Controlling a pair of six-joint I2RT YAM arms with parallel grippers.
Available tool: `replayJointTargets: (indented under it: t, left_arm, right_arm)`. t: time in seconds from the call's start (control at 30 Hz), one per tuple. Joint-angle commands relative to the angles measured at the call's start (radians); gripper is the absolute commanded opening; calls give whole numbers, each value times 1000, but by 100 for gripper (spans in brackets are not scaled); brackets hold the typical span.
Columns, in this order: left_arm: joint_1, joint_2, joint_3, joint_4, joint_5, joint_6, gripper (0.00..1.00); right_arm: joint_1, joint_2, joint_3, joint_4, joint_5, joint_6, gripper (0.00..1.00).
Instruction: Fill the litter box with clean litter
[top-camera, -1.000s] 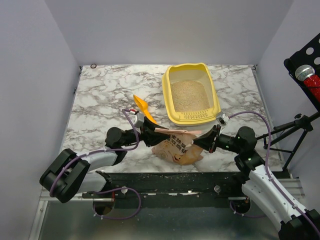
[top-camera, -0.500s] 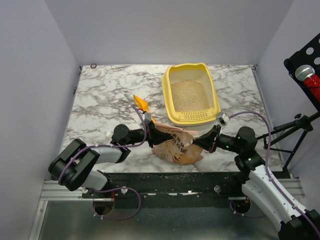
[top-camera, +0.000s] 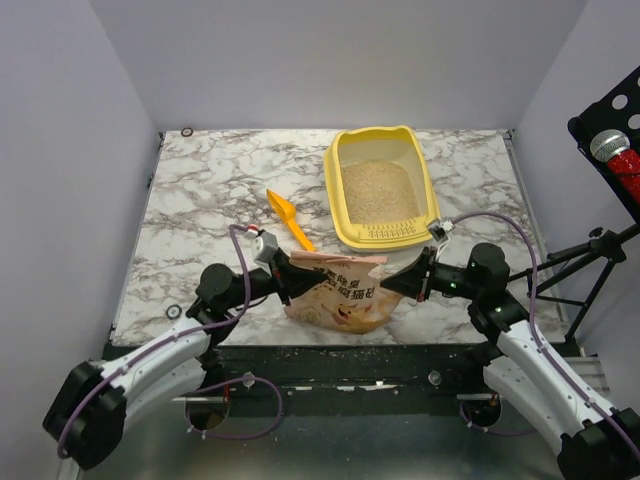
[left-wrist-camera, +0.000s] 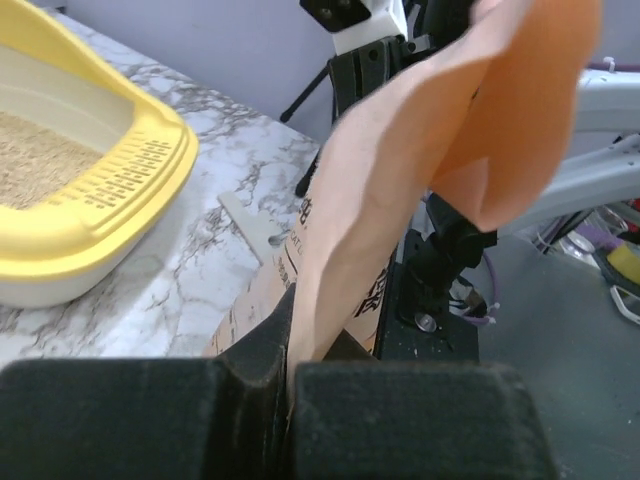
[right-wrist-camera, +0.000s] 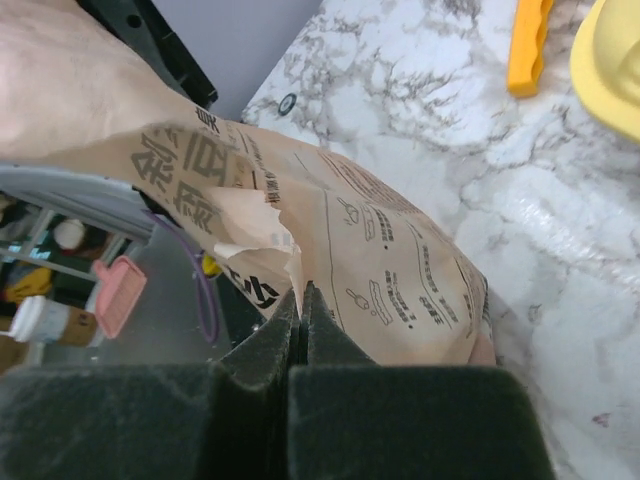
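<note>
The yellow litter box stands at the back right with beige clean litter spread over its floor; the left wrist view also catches the litter box and the litter. In front of it a pinkish-tan bag with dark print is stretched between both arms. My left gripper is shut on the bag's left top edge, with the bag pinched between its jaws. On the right side, my right gripper is shut on the bag's torn edge.
An orange scoop lies on the marble table left of the litter box; the right wrist view shows the scoop too. A microphone stand rises off the table's right side. Grains are scattered along the front rail.
My left gripper has shut on the bag's left edge and pulled back to the left. The bag now spreads wider to the left and is stretched between both grippers. The scoop is now uncovered.
</note>
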Motion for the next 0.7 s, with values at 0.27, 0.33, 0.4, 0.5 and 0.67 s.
replayJointTargets:
  t: [0.27, 0.33, 0.4, 0.5, 0.67]
  left_arm:
    - [2, -512, 33, -800, -287, -178, 0]
    - [2, -581, 31, -892, -297, -224, 0]
    - [2, -631, 52, -1017, -307, -253, 0]
    - [1, -665, 94, -1177, -296, -290, 0]
    - [-2, -701, 76, -1222, -268, -440, 0]
  right_arm:
    - [-3, 142, 6, -140, -222, 317, 1]
    - [-3, 148, -23, -84, -254, 387, 0]
    - [-1, 162, -48, -41, -296, 449, 0]
    - [-1, 177, -70, -42, -331, 483, 0]
    - [-1, 195, -99, -25, -383, 532, 0]
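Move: The litter bag hangs pinched between both hands: its middle is some 6 cm to the left hand's right, 3 cm back and 9 cm below, and 6 cm to the right hand's left, 3 cm back and 8 cm down. From the left hand, the litter box's middle lies about 26 cm ahead, 13 cm right and 15 cm below; the orange scoop 18 cm ahead, 9 cm left and 21 cm lower. The litter bag, still pinched at both sides of its top, is drawn back towards the table's near edge, away from the litter box. The left hand goes about 6 cm left, 5 cm back and 4 cm down, the right about 6 cm back and slightly down, so their gap widens. Both roll forward some 35 degrees, leaning the bag's top away from the robot; fingers stay shut. ##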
